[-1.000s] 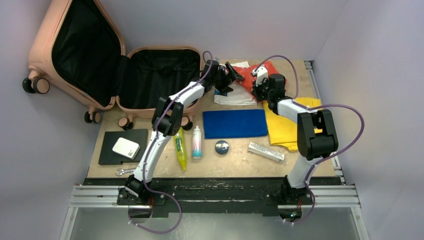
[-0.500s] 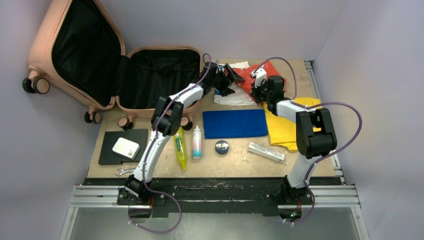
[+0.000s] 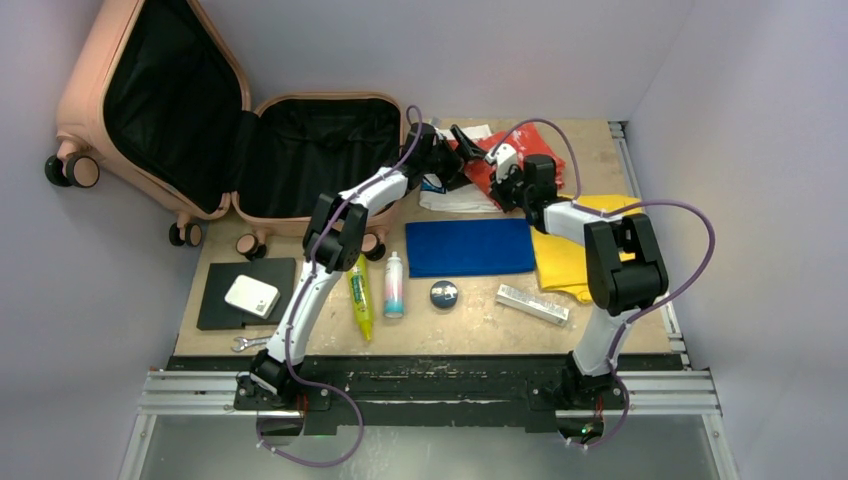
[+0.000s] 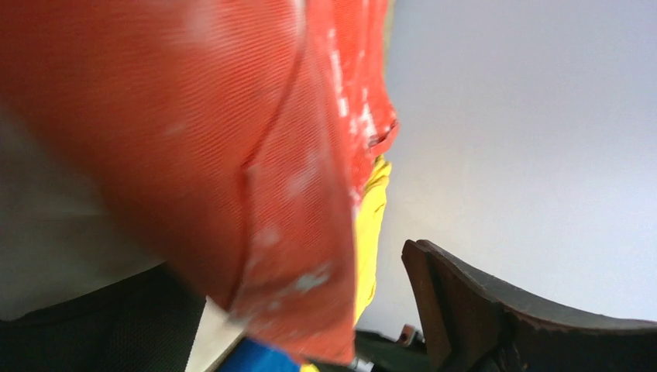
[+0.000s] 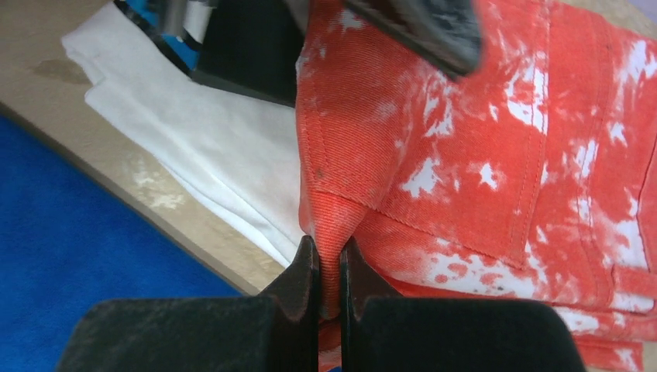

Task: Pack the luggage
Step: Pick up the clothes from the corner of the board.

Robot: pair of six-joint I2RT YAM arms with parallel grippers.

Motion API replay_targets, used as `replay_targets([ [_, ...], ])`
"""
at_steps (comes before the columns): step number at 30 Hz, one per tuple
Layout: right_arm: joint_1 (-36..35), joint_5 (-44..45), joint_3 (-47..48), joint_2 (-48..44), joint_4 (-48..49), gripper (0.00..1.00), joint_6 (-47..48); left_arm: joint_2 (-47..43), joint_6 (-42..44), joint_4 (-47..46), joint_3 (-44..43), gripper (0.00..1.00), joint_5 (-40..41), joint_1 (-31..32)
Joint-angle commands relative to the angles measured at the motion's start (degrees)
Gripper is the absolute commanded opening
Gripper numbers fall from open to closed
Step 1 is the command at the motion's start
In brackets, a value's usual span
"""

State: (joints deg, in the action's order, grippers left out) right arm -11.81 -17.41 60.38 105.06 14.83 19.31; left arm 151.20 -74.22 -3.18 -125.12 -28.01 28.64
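The luggage, a salmon-pink hard-shell suitcase with black lining, lies open at the back left. A red garment with white blotches lies at the back of the table, partly over a white garment. My right gripper is shut on a fold at the red garment's edge, the cloth pinched between its fingers. My left gripper stands open, wide around the lifted edge of the red garment. One dark finger shows to the right of the cloth.
A blue cloth and a yellow garment lie in front of the grippers. Nearer lie a green-yellow tube, a white bottle, a round tin, a silver box, a wrench and a black pad with a white box.
My right gripper has moved left toward the left gripper, dragging the red garment's edge with it. The left gripper has swung slightly toward the back and stays open.
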Motion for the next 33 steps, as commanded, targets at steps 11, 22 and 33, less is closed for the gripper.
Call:
replay_targets([
  [11,-4.8,-3.3,0.6,0.1,0.8,0.0,2.3,3.8,-6.4,-15.1,1.8,0.5,-3.7,0.8],
  [22,0.3,-14.9,10.5,-7.4,-22.3,0.98,11.6,-0.4,0.1,-11.9,2.1,0.0,-3.1,1.2],
  [33,10.8,-5.2,4.3,-16.4,-18.6,0.99,7.4,-7.1,18.5,-0.3,-6.0,0.0,0.8,3.6],
])
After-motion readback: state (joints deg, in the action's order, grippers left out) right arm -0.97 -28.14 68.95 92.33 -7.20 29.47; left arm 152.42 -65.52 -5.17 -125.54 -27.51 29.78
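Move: The red clothes are in the open left gripper's mouth at their left end; their middle lies about 9 cm to this hand's right, level ahead, some 4 cm below. The white clothes spread 5 cm underneath, centred about 2 cm to its left, the blue clothes about 19 cm back. From the right hand, still pinching the near-left corner, the red middle is about 7 cm ahead, 4 cm right; the yellow clothes lie some 19 cm right and 12 cm back. The left fingers shut on the left end of the red clothes and keep their pinch, that hand nearly in place. The right hand, still gripping, first carries its corner about 2.5 cm left towards the left gripper and waits; once the left has closed it opens wide, lets go, then lifts about 10 cm and swings about 10 cm right, away from the clothes. ##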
